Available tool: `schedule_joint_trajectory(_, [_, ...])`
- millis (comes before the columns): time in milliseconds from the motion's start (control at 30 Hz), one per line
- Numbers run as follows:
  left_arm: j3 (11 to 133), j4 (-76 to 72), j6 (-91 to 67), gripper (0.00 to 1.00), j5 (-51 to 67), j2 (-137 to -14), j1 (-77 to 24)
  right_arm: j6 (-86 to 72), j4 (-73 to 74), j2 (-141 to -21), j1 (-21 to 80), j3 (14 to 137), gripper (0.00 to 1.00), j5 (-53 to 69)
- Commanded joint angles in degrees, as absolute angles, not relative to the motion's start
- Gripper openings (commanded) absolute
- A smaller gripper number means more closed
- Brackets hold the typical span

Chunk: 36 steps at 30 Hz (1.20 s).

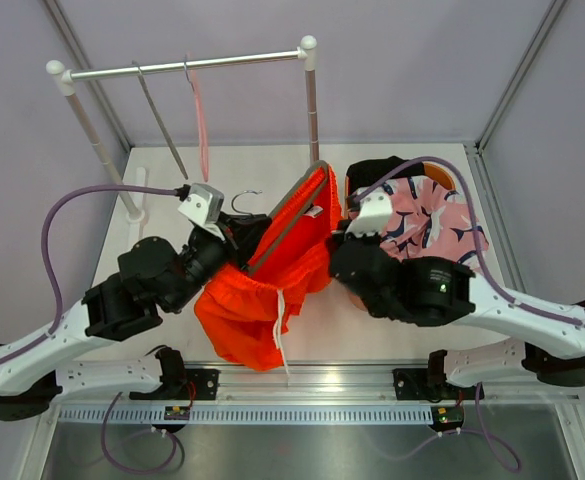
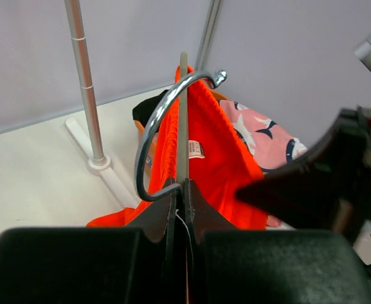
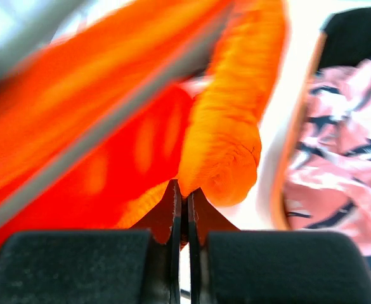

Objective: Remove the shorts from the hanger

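The bright orange shorts (image 1: 262, 275) hang from a grey hanger (image 1: 290, 215) over the middle of the table. My left gripper (image 1: 240, 232) is shut on the hanger's neck (image 2: 184, 183), just below its metal hook (image 2: 156, 126). The orange shorts (image 2: 220, 158) drape on both sides of the hanger bar. My right gripper (image 1: 340, 232) is shut on the bunched waistband of the orange shorts (image 3: 226, 145), beside the hanger bar (image 3: 109, 120). The pink printed shorts (image 1: 432, 222) and the black shorts (image 1: 382, 170) lie in a pile at the right.
A clothes rack (image 1: 192, 65) stands at the back left with two bare hangers on its rail, one grey (image 1: 160, 120) and one pink (image 1: 201, 120). Its post (image 2: 84, 82) and base rise to the left. An orange rim (image 3: 293, 145) edges the pile.
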<state>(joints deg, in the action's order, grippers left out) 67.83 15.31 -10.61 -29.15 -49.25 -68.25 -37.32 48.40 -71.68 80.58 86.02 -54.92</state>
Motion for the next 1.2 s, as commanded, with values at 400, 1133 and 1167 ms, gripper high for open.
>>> schedule_joint_trajectory(400, [71.11,19.43,-13.27,0.0,-15.74,-42.72,-66.97,-32.17,43.69,-70.3,59.16,83.93,0.0,-43.25])
schedule_joint_trajectory(1133, [75.84,-3.69,-0.71,0.0,-34.54,-59.48,-60.57,-37.97,41.57,-90.08,96.05,97.99,0.0,-42.27])
schedule_joint_trajectory(1167, [76.63,-3.69,-0.36,0.0,-33.5,-60.46,-59.6,-37.97,43.14,-90.7,97.02,99.04,0.0,-43.84])
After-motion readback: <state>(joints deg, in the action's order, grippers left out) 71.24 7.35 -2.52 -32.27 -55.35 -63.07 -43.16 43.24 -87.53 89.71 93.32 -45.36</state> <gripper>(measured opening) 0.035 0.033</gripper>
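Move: The left hand grips the grey hanger by its neck, the orange shorts hanging about 4 cm right of it, 3 cm back and 12 below. From the right hand, pinching their waistband, the hanger's middle lies some 8 cm left, 4 ahead and a bit above. The bin of pink cloth is about 17 cm right, 7 ahead and well below; the rack's right post stands roughly 17 cm ahead and 3 left. Keeping its pinch on the waistband, the right hand draws the shorts about 8 cm forward and 5 right, sinks 4 cm, then sweeps fast back and left, roughly 15 cm each way, past the hanger's far end, turning counter-clockwise. The left hand keeps the hanger's neck, easing back 3 cm, then thrusting it about 7 cm forward against that pull. ##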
